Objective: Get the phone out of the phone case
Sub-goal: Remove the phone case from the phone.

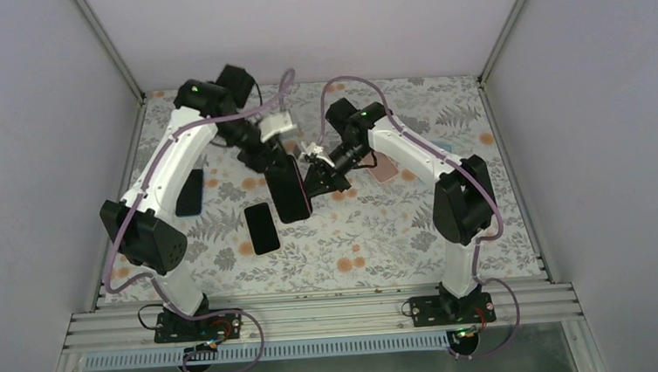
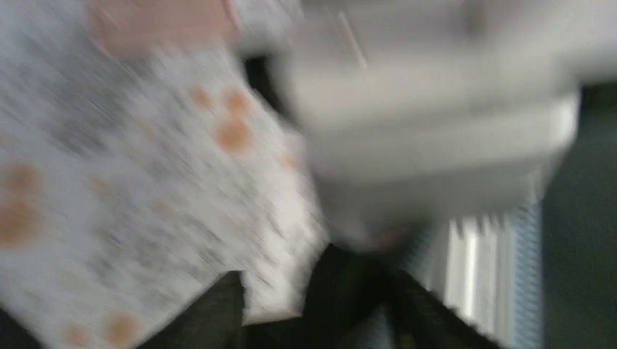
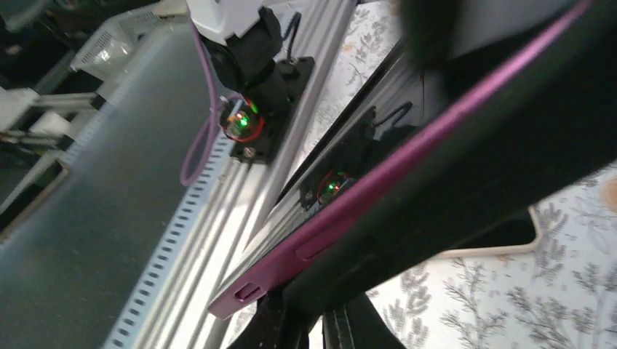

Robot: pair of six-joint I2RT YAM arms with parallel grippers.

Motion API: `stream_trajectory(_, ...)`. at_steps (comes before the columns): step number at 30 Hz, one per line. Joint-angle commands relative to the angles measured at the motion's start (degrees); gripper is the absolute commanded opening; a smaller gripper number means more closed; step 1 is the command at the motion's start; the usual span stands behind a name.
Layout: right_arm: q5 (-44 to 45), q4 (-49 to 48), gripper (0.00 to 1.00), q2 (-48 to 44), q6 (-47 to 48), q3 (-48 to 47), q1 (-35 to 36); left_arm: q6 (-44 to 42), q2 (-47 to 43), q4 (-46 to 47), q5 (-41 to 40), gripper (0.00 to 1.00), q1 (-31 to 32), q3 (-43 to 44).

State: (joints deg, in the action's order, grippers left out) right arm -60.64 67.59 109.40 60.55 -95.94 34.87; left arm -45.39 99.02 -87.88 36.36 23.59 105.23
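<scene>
A dark phone in its phone case hangs tilted above the middle of the flowered table. In the right wrist view the case shows as a magenta edge with button cut-outs, and a glossy face above it mirrors the rail. My right gripper comes in from the right. Its fingers are pressed together on the dark lower edge of the cased phone. My left gripper is at the phone's top end. Its view is badly blurred, with two dark fingers apart and tablecloth between them.
A black phone lies flat just left of the held one. Another dark slab lies by the left arm, and a pink one behind the right arm. A cream-rimmed dark slab is below the held phone. The metal rail runs along the near edge.
</scene>
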Motion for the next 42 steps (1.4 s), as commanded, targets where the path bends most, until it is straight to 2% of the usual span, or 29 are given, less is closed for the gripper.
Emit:
stream_trajectory(1, -12.3, 6.1, 0.03, -4.0, -1.2, -1.0, 2.4, 1.2, 3.1, 23.2, 4.4, 0.76, -2.2, 14.5)
stream_trajectory(3, -12.4, 6.1, 0.03, -4.6, -2.3, -1.6, -1.1, 0.6, 3.6, 20.0, 2.2, 0.91, -2.2, 20.5)
stream_trajectory(5, -12.6, 6.1, 0.03, -5.1, -3.5, -3.2, -4.9, 0.6, 3.4, 18.2, -0.3, 0.99, -2.5, 25.6)
stream_trajectory(7, -13.1, 5.1, 0.03, -5.9, -5.3, -4.4, -8.5, 0.3, 2.0, 18.0, -2.3, 1.0, -2.7, 28.3)
stream_trajectory(10, -10.2, -5.8, 0.03, -8.2, -17.9, -3.8, -12.4, 1.1, -2.7, 22.6, -6.9, 1.0, -2.8, 27.1)
stream_trajectory(13, -3.0, -24.4, 0.03, -12.2, -38.8, -0.6, -15.7, 5.1, -10.7, 36.8, -14.4, 1.0, -2.1, 14.6)
stream_trajectory(14, 0.9, -30.1, 0.03, -13.1, -45.6, 0.1, -16.6, 6.1, -14.2, 47.3, -17.4, 1.0, -1.5, 8.0)
stream_trajectory(17, 6.1, -39.5, 0.03, -13.6, -55.8, -2.5, -18.6, 2.3, -23.3, 72.2, -29.4, 1.0, 3.4, -13.4)
stream_trajectory(18, 9.4, -42.9, 0.03, -13.7, -60.2, -3.3, -18.8, -0.9, -24.3, 77.8, -33.8, 1.0, 5.7, -17.7)
stream_trajectory(20, 22.0, -48.3, 0.03, -13.7, -68.2, -4.1, -18.4, -1.4, -22.3, 81.3, -40.7, 1.0, 9.5, -20.0)
stream_trajectory(22, 33.1, -50.2, 0.03, -13.7, -73.8, -6.4, -17.8, -0.4, -19.2, 82.6, -43.4, 1.0, 11.4, -20.2)
stream_trajectory(27, 38.2, -48.0, 0.03, -10.6, -78.0, -12.5, -17.7, -1.8, -15.5, 94.1, -44.7, 1.0, 15.5, -25.8)
stream_trajectory(35, 42.7, -48.5, 0.03, -10.6, -79.6, -11.0, -15.8, 4.3, -9.4, 104.3, -43.6, 1.0, 16.4, -26.8)
stream_trajectory(42, 43.1, -48.7, 0.03, -10.9, -79.8, -10.9, -14.9, 6.7, -3.8, 104.8, -44.1, 1.0, 16.9, -22.6)
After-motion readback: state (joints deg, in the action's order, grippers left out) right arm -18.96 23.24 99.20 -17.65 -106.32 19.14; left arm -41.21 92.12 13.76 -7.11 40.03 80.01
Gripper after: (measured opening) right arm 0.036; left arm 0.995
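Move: The right fingers already pinch the long edge of the cased phone, whose middle is about 4 cm left and 1 cm back of them. From the opening left hand, that middle is some 4 cm back, 1 cm right and 4 cm below. Some 20 cm below the right hand, the table phone lies 12 cm left and 2 cm farther out, the pink case 20 cm ahead and 20 cm right. Right swings the cased phone some 25 cm forward and up, 80 degrees clockwise; left opens, follows, tilts level. ##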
